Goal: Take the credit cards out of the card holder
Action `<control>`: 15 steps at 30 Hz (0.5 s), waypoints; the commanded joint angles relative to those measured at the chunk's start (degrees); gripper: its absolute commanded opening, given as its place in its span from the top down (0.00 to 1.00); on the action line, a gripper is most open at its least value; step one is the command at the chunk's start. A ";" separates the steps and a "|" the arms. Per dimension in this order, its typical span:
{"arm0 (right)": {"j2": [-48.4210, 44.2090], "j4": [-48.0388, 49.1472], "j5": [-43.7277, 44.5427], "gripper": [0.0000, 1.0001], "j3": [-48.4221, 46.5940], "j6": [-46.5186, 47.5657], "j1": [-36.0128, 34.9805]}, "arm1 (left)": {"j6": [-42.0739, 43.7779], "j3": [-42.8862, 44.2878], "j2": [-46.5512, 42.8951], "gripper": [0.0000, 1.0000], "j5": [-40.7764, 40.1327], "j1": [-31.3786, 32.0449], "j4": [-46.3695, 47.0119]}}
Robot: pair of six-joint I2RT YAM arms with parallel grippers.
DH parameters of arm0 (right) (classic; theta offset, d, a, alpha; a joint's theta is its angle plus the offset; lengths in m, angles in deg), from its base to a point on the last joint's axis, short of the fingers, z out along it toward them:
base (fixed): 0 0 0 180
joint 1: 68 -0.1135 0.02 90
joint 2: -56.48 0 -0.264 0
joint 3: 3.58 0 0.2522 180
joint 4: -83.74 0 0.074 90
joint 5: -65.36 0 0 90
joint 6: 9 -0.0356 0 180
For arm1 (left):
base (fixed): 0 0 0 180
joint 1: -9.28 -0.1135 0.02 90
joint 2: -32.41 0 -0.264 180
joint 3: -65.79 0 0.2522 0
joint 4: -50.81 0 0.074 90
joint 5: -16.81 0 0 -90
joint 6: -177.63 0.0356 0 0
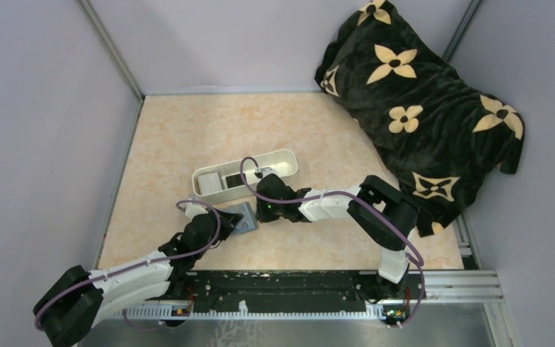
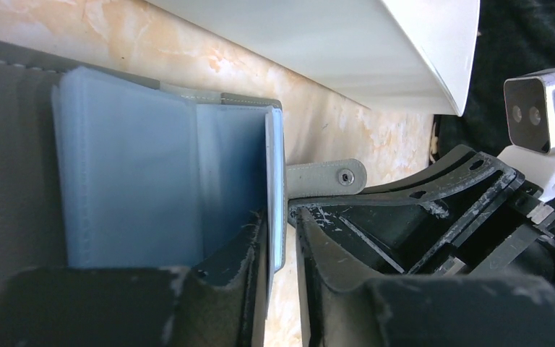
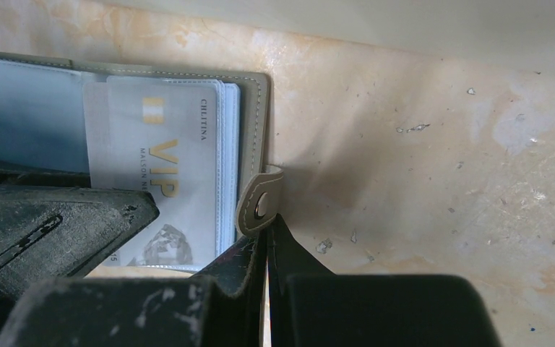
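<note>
The grey card holder (image 1: pixel 244 215) lies open on the table between my two grippers. In the right wrist view a pale VIP credit card (image 3: pixel 165 170) sits in a clear sleeve of the card holder (image 3: pixel 254 108). My left gripper (image 2: pixel 280 217) stands narrowly open around an upright blue-grey sleeve edge (image 2: pixel 277 166). That edge touches the left finger, and a gap shows before the other finger. My right gripper (image 3: pixel 267 225) is shut, its tips at the holder's snap tab (image 3: pixel 259 204). I cannot tell whether the tips pinch the tab. More cards (image 1: pixel 217 180) lie in the white tray.
The long white tray (image 1: pixel 278 160) stands just behind the holder, close to both grippers. A black blanket with cream flowers (image 1: pixel 419 108) is heaped at the back right. Grey walls close in the table on the left, right and far sides.
</note>
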State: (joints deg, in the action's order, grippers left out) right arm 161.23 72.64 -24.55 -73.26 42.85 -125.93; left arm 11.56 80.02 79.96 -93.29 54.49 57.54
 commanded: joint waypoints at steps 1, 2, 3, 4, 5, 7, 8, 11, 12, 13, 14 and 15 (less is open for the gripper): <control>2.19 -1.18 -1.89 1.00 -0.43 -0.39 -1.50 | 0.27 -7.04 -0.07 0.78 1.04 -0.17 2.02; 1.88 -1.31 -1.41 1.00 -0.35 -0.34 -1.51 | 0.27 -6.84 -0.32 0.82 1.03 -0.13 1.36; 1.63 -1.54 -1.09 1.00 -0.27 -0.20 -1.53 | 0.27 -6.85 -0.58 0.88 1.09 -0.12 1.05; 1.20 -1.78 -0.80 1.00 -0.15 -0.15 -1.49 | 0.30 -6.80 -0.80 0.97 1.04 -0.12 0.79; 0.80 -1.94 -0.74 1.00 -0.02 -0.09 -1.53 | 0.23 -6.80 -0.99 1.00 1.07 -0.12 0.45; -0.12 -2.10 -0.67 1.00 0.35 0.01 -1.50 | 0.22 -6.80 -1.58 1.00 1.26 -0.17 -0.54; -0.69 -2.29 -0.55 1.00 0.57 -0.02 -1.53 | 0.27 -6.70 -1.82 1.00 1.35 -0.13 -1.14; -3.29 -2.19 0.49 1.00 1.45 -0.11 -1.50 | 0.17 -6.86 -2.71 1.00 1.86 -0.16 -2.41; -4.54 -2.07 0.66 1.00 1.72 -0.13 -1.54 | 0.10 -6.93 -3.04 1.00 2.10 -0.14 -2.71; -5.37 -1.97 0.64 1.00 1.79 -0.14 -1.61 | 0.21 -7.04 -3.27 1.00 2.16 -0.13 -2.95; -5.84 -2.17 0.61 1.00 1.65 0.02 -1.84 | 0.22 -7.11 -3.45 1.00 2.21 -0.12 -3.25; -6.29 -2.63 0.79 1.00 1.19 0.15 -2.10 | 0.29 -7.21 -3.54 1.00 2.25 -0.15 -3.53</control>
State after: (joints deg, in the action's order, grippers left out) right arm 159.48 71.11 -24.04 -72.04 42.87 -126.39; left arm 11.82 80.02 77.51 -92.26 54.49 54.57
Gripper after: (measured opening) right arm 0.004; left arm 0.007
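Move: The clear sleeve with the VIP card has its edge between the left hand's open fingertips, its middle about 1 cm ahead and 1 cm below. The card holder's snap tab, at the right fingertips, lies some 5 cm to the left hand's right and 2 cm lower, level fore and aft. The white box's middle is about 12 cm ahead and 2 cm right. From the right hand, the sleeve's middle lies roughly 6 cm left and 1 cm ahead. Staying almost in place, the left hand shuts its partly open fingers and pinches the sleeve edge, then eases back about half a centimetre. The right hand, still shut on the snap tab, waits, then draws it back and to the right about 1 cm, away from the left fingers, with hardly any wrist turn. ##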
